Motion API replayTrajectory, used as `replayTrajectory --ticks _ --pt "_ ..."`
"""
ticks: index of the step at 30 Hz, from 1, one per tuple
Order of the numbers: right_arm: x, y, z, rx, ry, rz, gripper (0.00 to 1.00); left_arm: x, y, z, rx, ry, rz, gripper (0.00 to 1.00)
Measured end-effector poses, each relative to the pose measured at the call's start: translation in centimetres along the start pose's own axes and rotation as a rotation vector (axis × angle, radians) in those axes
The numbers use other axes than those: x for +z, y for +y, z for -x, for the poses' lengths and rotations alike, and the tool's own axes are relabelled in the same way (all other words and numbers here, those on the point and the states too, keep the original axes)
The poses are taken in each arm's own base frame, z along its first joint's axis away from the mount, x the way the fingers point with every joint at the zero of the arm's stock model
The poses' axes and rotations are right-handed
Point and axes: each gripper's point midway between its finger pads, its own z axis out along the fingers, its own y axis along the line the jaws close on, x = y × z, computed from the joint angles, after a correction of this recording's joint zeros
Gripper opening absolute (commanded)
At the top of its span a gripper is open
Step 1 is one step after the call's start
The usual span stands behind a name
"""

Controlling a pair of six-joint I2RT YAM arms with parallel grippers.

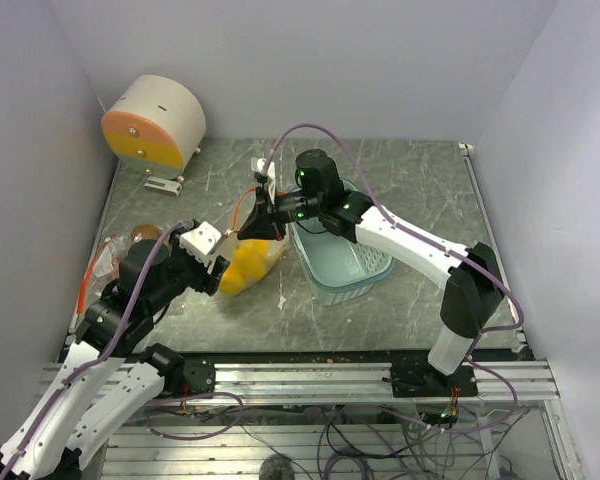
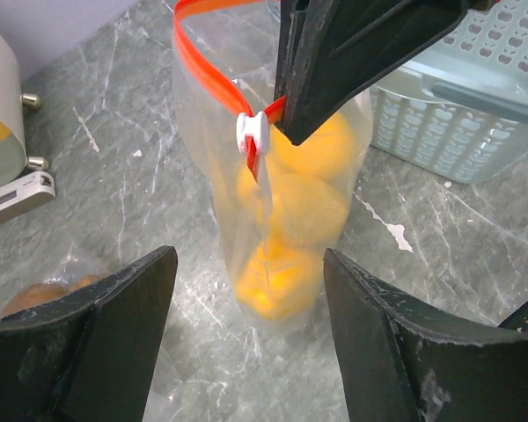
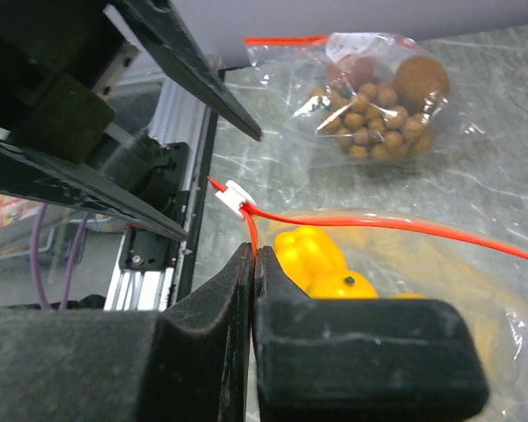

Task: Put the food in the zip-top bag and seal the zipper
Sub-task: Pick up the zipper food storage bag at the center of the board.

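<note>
The zip-top bag [image 1: 248,265] hangs from my right gripper, clear with a red zipper strip, and holds several yellow-orange fruits [image 2: 299,211] [image 3: 321,259]. My right gripper [image 3: 253,251] [image 1: 261,198] is shut on the red strip at the bag's top, just beside the white slider [image 3: 233,198] [image 2: 253,132]. The rest of the strip loops open behind it. My left gripper [image 2: 251,259] [image 1: 214,268] stands open high beside the bag, apart from it, with nothing between its fingers.
A light-blue basket [image 1: 345,265] [image 2: 475,114] sits right of the bag. A second clear bag [image 3: 374,97] [image 1: 105,255] with brown grapes and round fruits lies at the left. A round cream-and-orange device [image 1: 152,122] stands at the back left.
</note>
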Motion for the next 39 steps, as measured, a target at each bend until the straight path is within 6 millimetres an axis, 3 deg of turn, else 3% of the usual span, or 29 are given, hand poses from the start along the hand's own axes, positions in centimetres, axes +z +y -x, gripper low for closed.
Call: replayTrajectory --ticks 8,12,15,19,20,25,28,30,35,39 --pt "-0.1 2.0 0.1 0.008 -0.012 0.101 0.0 1.2 0.1 -0.1 0.028 -0.02 0.003 0.78" --pt "-0.1 2.3 0.0 0.01 -0.011 0.119 0.0 1.8 0.3 0.6 0.032 -0.039 0.007 0.72" --pt "-0.1 2.6 -0.3 0.015 -0.007 0.135 0.0 2.3 0.3 0.7 0.031 -0.043 0.005 0.51" --pt "-0.1 2.7 -0.5 0.012 -0.004 0.14 0.0 2.8 -0.1 0.6 0.019 -0.043 -0.014 0.08" --pt "0.0 2.7 -0.5 0.01 -0.004 0.14 0.0 2.9 -0.2 0.6 0.014 -0.041 -0.017 0.07" --pt "-0.1 2.4 -0.7 0.002 0.004 0.121 0.24 2.8 -0.2 0.6 0.003 -0.04 -0.014 0.07" --pt "-0.6 2.2 -0.5 -0.027 0.013 0.084 0.63 2.6 0.1 0.5 -0.002 -0.038 0.004 0.07" --pt "-1.6 2.8 0.4 -0.094 -0.003 0.058 0.76 2.4 0.2 0.5 -0.005 -0.038 0.013 0.07" --pt "-4.2 5.2 3.6 -0.237 -0.088 0.04 0.76 1.8 -0.1 0.3 -0.015 -0.041 -0.001 0.07" --pt "-4.7 6.6 5.8 -0.329 -0.152 0.09 0.72 1.2 -1.1 0.4 -0.02 -0.046 -0.053 0.07"
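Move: Some 6 cm ahead of the open left fingers, 3 cm to their right and about level with them, is the white slider at the bag's zipper end. From the right hand, still pinching the zipper, it lies about 3 cm left and 1 cm back. Counted from the left hand, the yellow food in the bag sits 7 cm ahead, 5 right and 13 lower; the basket 12 ahead, 30 right; the filled bag 8 ahead, 27 left, both also well below. Reaching about 3 cm forward and right, the left hand shuts its fingers on the zipper end just below the slider, while the right, still pinching the zipper, first brings it some 3 cm back towards them. Then the right opens and leaves, rising about 8 cm and going a little right and back, its fingertips tilting up; the left keeps its pinch and eases back 2 cm. ##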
